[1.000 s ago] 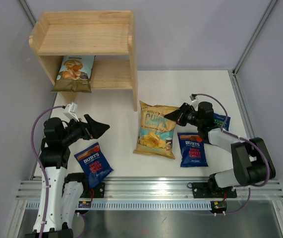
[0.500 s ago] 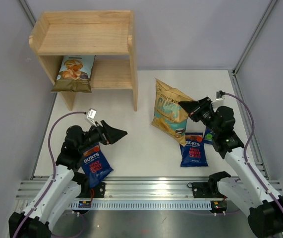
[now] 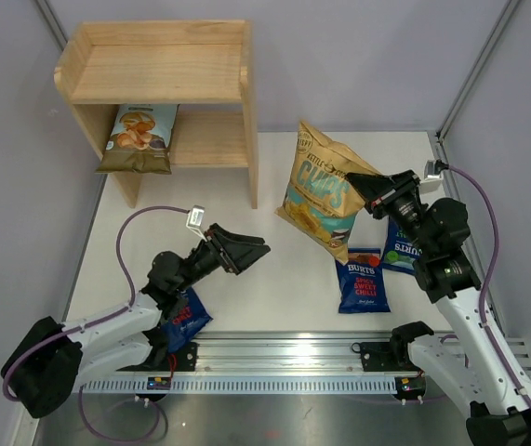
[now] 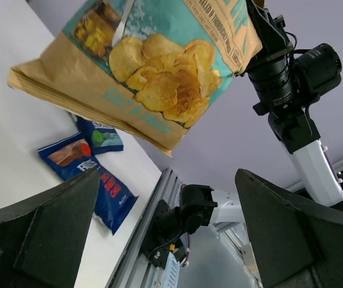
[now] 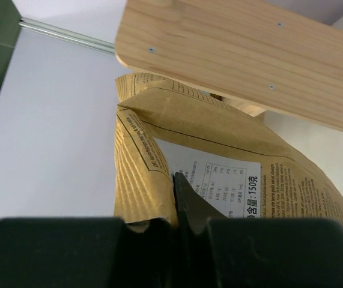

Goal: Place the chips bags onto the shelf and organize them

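Note:
My right gripper (image 3: 362, 185) is shut on the edge of the large yellow chips bag (image 3: 324, 189) and holds it in the air right of the shelf (image 3: 158, 72). The wrist view shows that bag's back (image 5: 231, 150) pinched at my right gripper (image 5: 182, 204), with the shelf (image 5: 237, 54) beyond. A light-blue bag (image 3: 138, 137) lies on the lower tier. A dark-blue Burts bag (image 3: 362, 282) and a green-lettered one (image 3: 401, 247) lie below the lifted bag. Another Burts bag (image 3: 189, 314) shows partly under my left arm. My left gripper (image 3: 251, 251) is open and empty, facing the yellow bag (image 4: 153, 78).
Grey walls enclose the white table (image 3: 274, 297) on the left, back and right. An aluminium rail (image 3: 284, 358) with the arm bases runs along the near edge. In the left wrist view, the right arm (image 4: 291, 90) rises behind the lifted bag.
My right gripper has lifted the yellow bag off the table and raised it upright. My left arm has reached to the right, staying open.

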`<move>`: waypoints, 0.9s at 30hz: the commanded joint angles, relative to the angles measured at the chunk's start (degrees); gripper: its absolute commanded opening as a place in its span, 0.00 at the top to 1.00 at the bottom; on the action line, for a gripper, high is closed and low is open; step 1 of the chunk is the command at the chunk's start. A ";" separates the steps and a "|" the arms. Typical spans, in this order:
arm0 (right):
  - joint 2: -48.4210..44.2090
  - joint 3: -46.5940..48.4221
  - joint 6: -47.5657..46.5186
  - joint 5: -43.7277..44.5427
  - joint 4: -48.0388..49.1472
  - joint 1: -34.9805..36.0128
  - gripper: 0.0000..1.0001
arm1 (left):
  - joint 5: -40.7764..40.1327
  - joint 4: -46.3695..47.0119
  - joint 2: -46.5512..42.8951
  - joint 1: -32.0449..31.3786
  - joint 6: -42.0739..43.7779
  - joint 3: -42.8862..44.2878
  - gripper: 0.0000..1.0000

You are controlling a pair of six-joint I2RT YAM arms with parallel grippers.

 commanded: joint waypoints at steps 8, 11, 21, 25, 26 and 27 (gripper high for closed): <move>0.74 9.55 7.31 -2.69 6.65 0.80 0.86 | -15.94 22.82 14.04 -9.71 -0.74 7.02 0.01; 1.71 10.08 10.38 -5.51 9.73 1.41 0.86 | -15.16 25.73 19.13 -10.85 -1.09 10.88 0.01; 0.31 10.96 16.01 -10.52 13.08 2.29 0.88 | -13.75 41.02 30.92 -13.31 -1.88 19.77 0.01; -0.74 7.63 17.33 -10.26 13.88 2.38 0.88 | -11.91 42.00 31.28 -15.59 1.10 22.75 0.01; -1.53 6.92 17.33 -9.91 13.52 2.29 0.89 | -11.21 42.00 30.75 -16.03 2.76 23.11 0.01; -1.80 6.22 17.51 -9.56 13.69 2.38 0.89 | -10.85 42.00 30.40 -16.65 3.30 23.46 0.01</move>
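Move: The gold chips bag to be taken over lies about 17 cm to the right of the empty left gripper, some 10 cm ahead and 6 cm above it. In the right gripper, which already holds its edge, its middle is about 8 cm left, 3 cm ahead and 5 cm below. On the table some 37 cm below the right gripper are the blue Sweet Chilli bag, about 4 cm right and 5 cm back, and the blue Vinegar bag, roughly 17 cm right and 5 cm ahead. Bring the left gripper, fingers wide open, about 11 cm to the right and a little up, pointing at the gold bag's lower end until that end is close before the fingers; don't close. Meanwhile keep the pinch with the right and lift the bag about 9 cm, drawing it back and slightly left while the wrist rolls left side up and turns counter-clockwise. ##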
